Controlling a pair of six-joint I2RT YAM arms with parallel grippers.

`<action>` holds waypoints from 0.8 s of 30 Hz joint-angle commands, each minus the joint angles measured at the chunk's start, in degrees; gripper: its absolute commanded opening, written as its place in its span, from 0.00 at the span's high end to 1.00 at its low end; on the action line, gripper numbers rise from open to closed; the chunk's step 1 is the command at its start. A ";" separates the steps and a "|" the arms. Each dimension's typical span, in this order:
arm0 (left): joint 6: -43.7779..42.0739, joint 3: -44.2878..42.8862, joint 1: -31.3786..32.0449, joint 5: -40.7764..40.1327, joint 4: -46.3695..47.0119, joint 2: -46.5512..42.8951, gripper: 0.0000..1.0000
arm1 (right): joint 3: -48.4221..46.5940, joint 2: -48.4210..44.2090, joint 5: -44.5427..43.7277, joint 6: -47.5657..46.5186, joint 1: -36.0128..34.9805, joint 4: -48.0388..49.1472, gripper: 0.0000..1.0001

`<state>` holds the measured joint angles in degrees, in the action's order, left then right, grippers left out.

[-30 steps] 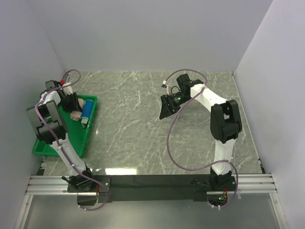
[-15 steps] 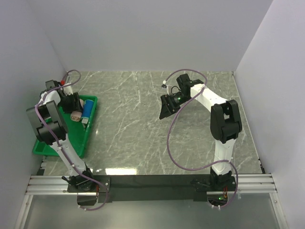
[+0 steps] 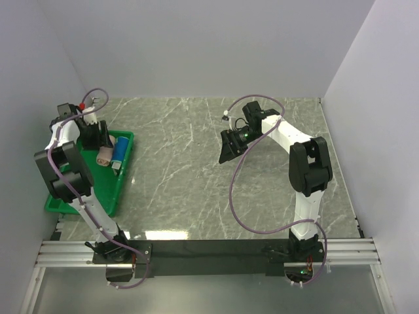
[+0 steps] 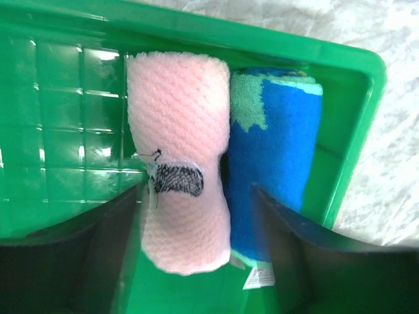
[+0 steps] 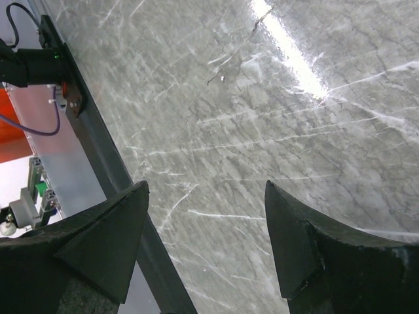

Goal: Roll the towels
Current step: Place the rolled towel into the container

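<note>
A rolled pink towel (image 4: 178,154) and a rolled blue towel (image 4: 272,163) lie side by side in the far end of the green tray (image 4: 59,124). In the top view they show as the pink roll (image 3: 105,157) and the blue roll (image 3: 122,148). My left gripper (image 3: 93,135) is open above the tray; its fingers (image 4: 98,255) straddle the near end of the pink roll without touching it. My right gripper (image 3: 227,149) is open and empty over the bare marble table (image 5: 275,98) at mid-right.
The green tray (image 3: 78,190) sits at the table's left edge against the left wall. A purple cable (image 3: 239,190) loops from the right arm over the table. The black rail (image 5: 105,131) along the near table edge shows in the right wrist view.
My left gripper has pulled up from the pink roll. The rolls stay in the tray. The right arm has not moved.
</note>
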<state>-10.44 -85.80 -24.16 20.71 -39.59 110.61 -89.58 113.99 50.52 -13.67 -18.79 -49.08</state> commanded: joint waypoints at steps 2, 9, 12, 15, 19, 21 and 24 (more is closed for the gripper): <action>-1.95 -5.33 0.17 0.91 -1.80 -6.71 0.01 | -1.82 -3.51 -0.95 -0.04 -0.29 0.57 0.22; -2.57 -14.38 3.76 0.13 -5.84 -11.73 0.00 | -2.44 -7.82 -7.98 -0.92 1.82 -0.57 0.21; -3.10 -16.51 8.14 -0.93 -6.99 -13.65 0.01 | -4.11 -9.58 -11.32 -1.01 4.54 -2.33 0.20; -2.66 -13.70 14.99 -4.95 -4.46 -17.34 0.00 | -5.25 -12.03 -15.62 0.13 7.61 -3.47 0.20; -1.17 -7.20 24.32 -9.01 -0.58 -21.65 0.01 | -2.45 -17.30 -18.79 0.14 11.66 -3.30 0.20; -0.47 -2.72 30.19 -9.72 2.48 -23.76 0.01 | 1.41 -21.08 -20.19 -0.48 12.98 -2.61 0.20; 1.82 4.22 36.70 -10.77 5.13 -26.57 0.01 | 8.00 -26.53 -21.69 -1.88 15.00 -1.63 0.20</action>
<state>-11.42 -86.39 8.16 13.15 -38.13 87.59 -86.13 92.75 31.99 -14.04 -4.45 -50.52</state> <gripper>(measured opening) 0.994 0.801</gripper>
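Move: The left hand hovers over the container with the pink rolled towel already laid directly below its half-open fingers, about 5 cm down. The blue rolled towel lies alongside, some 6 cm to this hand's right and level with it, at the same depth. The container's middle is roughly 8 cm back and 7 cm to the left of the hand. From the idle right hand, the pink towel lies about 49 cm left, 4 cm ahead and lower. Already clear of the pink rolled towel, the left hand opens its fingers wide and climbs steeply, then swings right out of the container to above the bare table, ending about 22 cm right and 17 cm up, fingers tipped up about 25 degrees and turned clockwise. Slightly later the right hand swings right, rising and turning clockwise too, its fingers staying open. ##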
